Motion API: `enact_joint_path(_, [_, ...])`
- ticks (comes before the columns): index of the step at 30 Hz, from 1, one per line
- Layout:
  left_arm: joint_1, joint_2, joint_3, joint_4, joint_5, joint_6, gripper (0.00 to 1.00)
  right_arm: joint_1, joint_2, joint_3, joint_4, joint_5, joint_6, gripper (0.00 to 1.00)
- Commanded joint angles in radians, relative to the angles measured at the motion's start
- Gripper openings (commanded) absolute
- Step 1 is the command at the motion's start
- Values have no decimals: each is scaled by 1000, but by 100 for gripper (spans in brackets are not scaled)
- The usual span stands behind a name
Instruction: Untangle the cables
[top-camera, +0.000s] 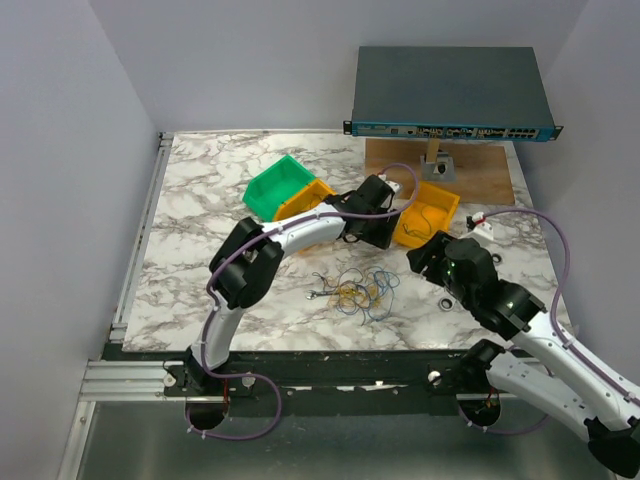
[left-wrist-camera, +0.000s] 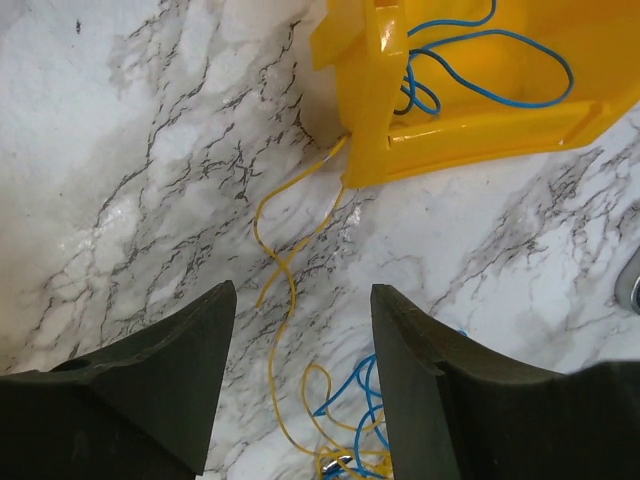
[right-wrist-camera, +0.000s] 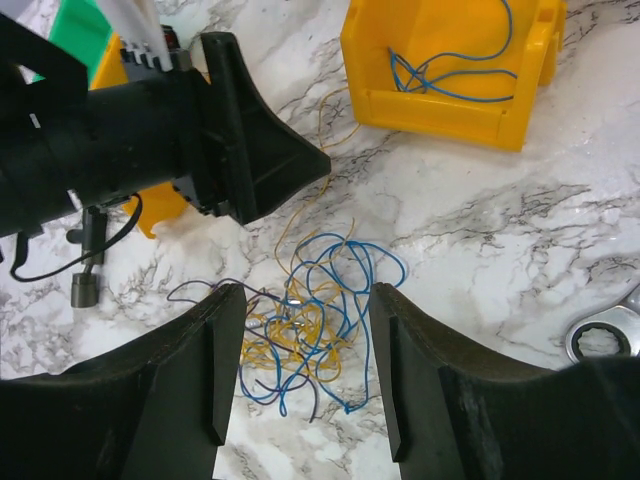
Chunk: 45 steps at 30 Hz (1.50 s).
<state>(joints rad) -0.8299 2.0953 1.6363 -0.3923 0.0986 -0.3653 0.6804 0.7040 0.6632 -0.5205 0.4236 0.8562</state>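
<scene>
The cables (right-wrist-camera: 310, 320) lie as one loose tangle of blue, yellow-orange and dark wires on the marble table, at mid-table (top-camera: 355, 290) in the top view. A single yellow wire (left-wrist-camera: 270, 250) runs from the tangle up to the yellow bin (left-wrist-camera: 450, 110), which holds a separate blue wire (left-wrist-camera: 500, 70). My left gripper (left-wrist-camera: 303, 300) hovers open over that yellow wire, between tangle and bin (top-camera: 383, 232). My right gripper (right-wrist-camera: 308, 295) stands open well above the table, to the right of the tangle, with nothing gripped (top-camera: 418, 262).
A green bin (top-camera: 280, 187) and an orange bin (top-camera: 303, 200) sit behind the left arm. A silver wrench (right-wrist-camera: 600, 335) lies right of the tangle. A network switch (top-camera: 450, 95) stands on a wooden board (top-camera: 480, 175) at the back right. The left gripper's finger (right-wrist-camera: 250, 150) reaches close above the tangle.
</scene>
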Motion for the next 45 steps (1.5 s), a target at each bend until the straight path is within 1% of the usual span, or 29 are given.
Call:
enact_joint_path(1, [-14, 74, 84, -105, -21, 34, 57, -2, -19, 26, -47, 44, -14, 60])
enact_joint_path(5, [-18, 91, 105, -120, -26, 34, 53, -3, -36, 13, -47, 38, -6, 60])
enact_joint_path(7, [-19, 106, 138, -158, -33, 30, 49, -3, -48, 4, -47, 35, -1, 60])
enact_joint_path(9, [-18, 137, 188, -211, -27, 30, 37, -3, -59, -1, -48, 32, -1, 59])
enact_joint_path(10, [-19, 152, 217, -238, -30, 34, 24, -2, -64, -4, -47, 32, 0, 59])
enact_joint_path(11, [-21, 157, 225, -247, -35, 38, 16, -2, -69, -6, -48, 33, -3, 59])
enact_joint_path(12, [-20, 156, 224, -243, -30, 40, 5, -3, -73, -8, -49, 34, -5, 59])
enact_joint_path(13, [-20, 150, 217, -235, -28, 41, 0, -2, -78, -9, -50, 35, -5, 59])
enact_joint_path(19, [-20, 66, 123, -150, -52, 52, 0, -3, -78, -13, -52, 20, -11, 59])
enact_joint_path(22, [-20, -7, 55, -116, -60, 48, 0, -3, -69, -28, -34, -5, -26, 59])
enact_joint_path(29, [-18, -316, -194, -8, -63, 51, 0, -2, 77, -60, 49, -174, -89, 59])
enact_joint_path(32, [-11, -446, -255, -17, -68, 63, 0, -2, 111, -83, 146, -281, -143, 60])
enact_joint_path(35, [13, -572, -293, -43, -34, 58, 0, -2, 137, -126, 301, -371, -219, 63])
enact_joint_path(37, [30, -655, -313, -59, -7, 49, 0, -2, 184, -140, 395, -408, -254, 68])
enact_joint_path(41, [42, -781, -311, -103, 19, 52, 0, -2, 293, -129, 582, -576, -336, 77])
enact_joint_path(42, [44, -808, -305, -115, 24, 55, 0, -1, 311, -132, 634, -596, -347, 79])
enact_joint_path(45, [48, -873, -293, -145, 36, 55, 0, 1, 355, -133, 748, -598, -367, 80])
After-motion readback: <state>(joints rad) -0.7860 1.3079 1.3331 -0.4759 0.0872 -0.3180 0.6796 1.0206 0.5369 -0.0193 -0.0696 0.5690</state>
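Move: The loose yellow cable strand lies about 4 cm below the left fingers, by the right-hand orange bin's near corner. From that hand, the cable tangle is about 13 cm back and 5 cm left, and the bin's middle some 7 cm ahead and 11 cm right. From the right hand, the tangle sits roughly 10 cm left, 3 cm back and 15 cm below; the bin is 16 cm ahead, 6 cm right and 13 cm below. Left hand pinches the yellow strand, lifts about 25 cm, leftward; right swings 10 cm left towards the tangle, opening. ##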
